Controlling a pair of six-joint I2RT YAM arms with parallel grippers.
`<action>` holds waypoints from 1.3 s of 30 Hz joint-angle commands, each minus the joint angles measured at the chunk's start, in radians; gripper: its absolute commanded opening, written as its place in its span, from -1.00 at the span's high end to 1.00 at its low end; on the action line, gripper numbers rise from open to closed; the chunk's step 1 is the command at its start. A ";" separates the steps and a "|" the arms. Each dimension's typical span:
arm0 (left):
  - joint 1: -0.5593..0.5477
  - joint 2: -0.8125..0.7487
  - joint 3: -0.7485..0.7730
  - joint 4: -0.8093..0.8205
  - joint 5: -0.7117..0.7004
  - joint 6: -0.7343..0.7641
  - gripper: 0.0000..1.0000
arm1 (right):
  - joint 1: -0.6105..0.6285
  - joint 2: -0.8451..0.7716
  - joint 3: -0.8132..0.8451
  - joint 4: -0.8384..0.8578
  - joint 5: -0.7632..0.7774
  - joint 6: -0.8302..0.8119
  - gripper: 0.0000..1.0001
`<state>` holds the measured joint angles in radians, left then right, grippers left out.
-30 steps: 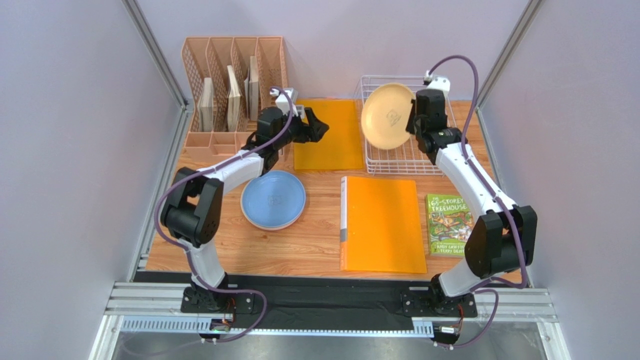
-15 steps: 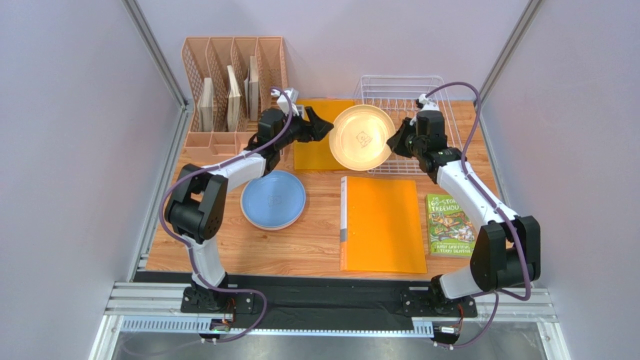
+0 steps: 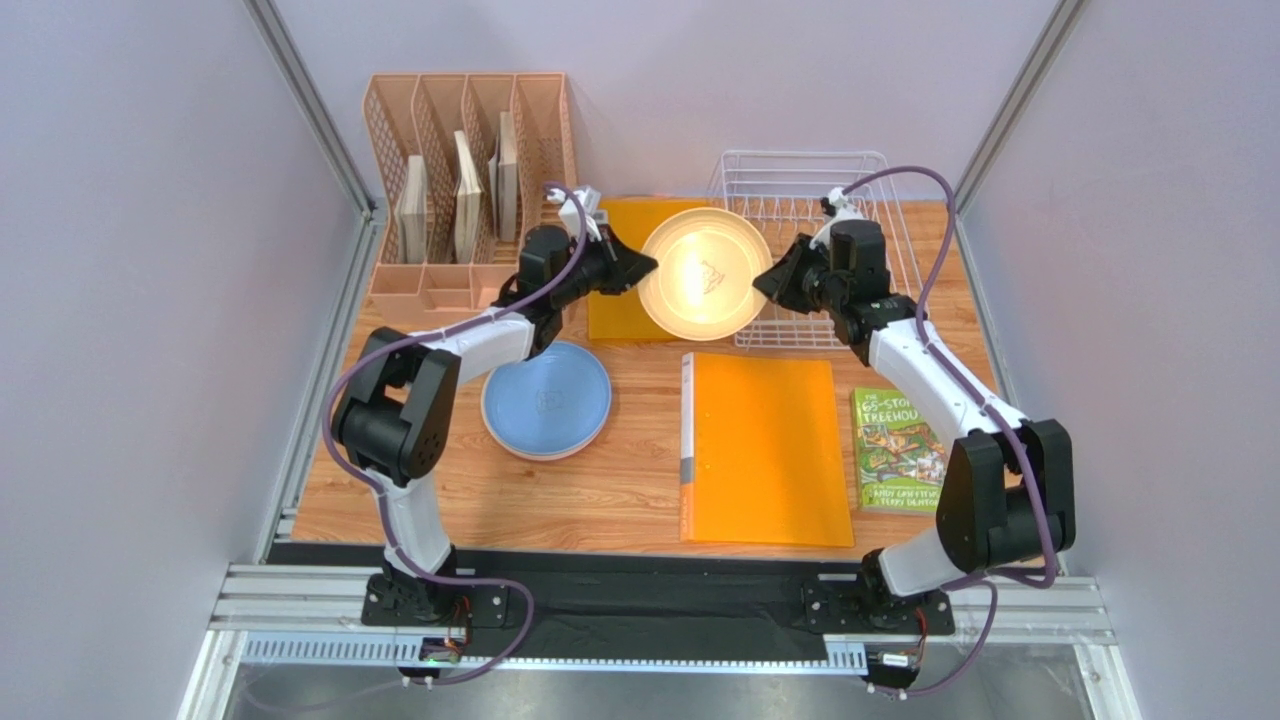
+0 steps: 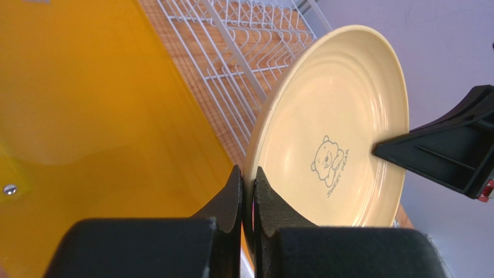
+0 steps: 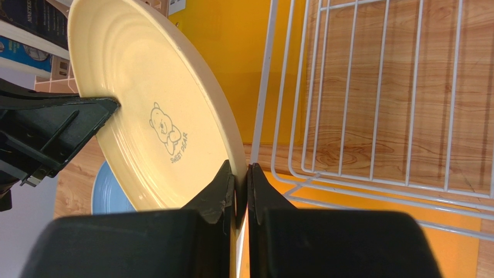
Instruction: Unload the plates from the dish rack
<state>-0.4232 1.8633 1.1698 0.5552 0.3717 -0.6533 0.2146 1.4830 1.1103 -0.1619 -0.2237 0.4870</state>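
A beige plate (image 3: 703, 273) with a bear mark hangs in the air between the two arms, left of the white wire dish rack (image 3: 812, 173). My left gripper (image 3: 639, 267) is shut on the plate's left rim (image 4: 342, 116). My right gripper (image 3: 769, 285) is shut on its right rim (image 5: 151, 87). The left wrist view shows the left gripper (image 4: 248, 174) pinching the rim, and the right wrist view shows the right gripper (image 5: 239, 171) doing the same. A light blue plate (image 3: 547, 399) lies flat on the table near the left arm. I see no plate in the rack (image 5: 371, 116).
A peach slotted file organizer (image 3: 466, 165) with books stands at the back left. One orange folder (image 3: 639, 308) lies under the held plate and a larger one (image 3: 766, 450) lies at the centre front. A green book (image 3: 899, 447) lies at the right.
My right gripper carried the beige plate left from over the rack to the middle and turned it flatter. My left gripper moved to its left rim and shut on it.
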 commanded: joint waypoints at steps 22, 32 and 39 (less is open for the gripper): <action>0.009 -0.809 -0.493 -0.675 -0.769 0.034 1.00 | -0.011 -0.029 0.089 -0.050 0.142 -0.105 -0.67; 0.009 -0.990 -0.647 -0.725 -0.870 0.024 1.00 | -0.015 -0.009 0.095 -0.056 0.149 -0.113 -0.67; 0.009 -0.984 -0.690 -0.727 -0.830 -0.012 1.00 | -0.015 -0.015 0.094 -0.057 0.145 -0.113 -0.67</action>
<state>-0.4152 0.8879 0.5018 -0.1799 -0.4686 -0.6292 0.2035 1.4731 1.1683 -0.2337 -0.0875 0.3912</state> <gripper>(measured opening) 0.030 0.833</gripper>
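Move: The yellow plate is held between both hands, its middle about 8 cm right of the left fingers and 8 cm left of the right fingers. The left hand takes it to the blue plate stack, some 17 cm back, 16 cm left and 13 cm below it; from the right hand the stack is about 12 cm back and 32 cm left. Below the left hand lies the yellow folder, 3 cm ahead. The book organizer's middle is 10 cm ahead, 28 cm left. The right fingers open wide and let go of the yellow plate's rim, then that hand drifts about 3 cm right. The left keeps its pinch on the opposite rim and swings the plate some 24 cm left and 17 cm back, dipping, rising in an arc, then sinking over the blue plate to end about 7 cm lower, the wrist turning some 45 degrees counter-clockwise with a roll and slight downward tip. ##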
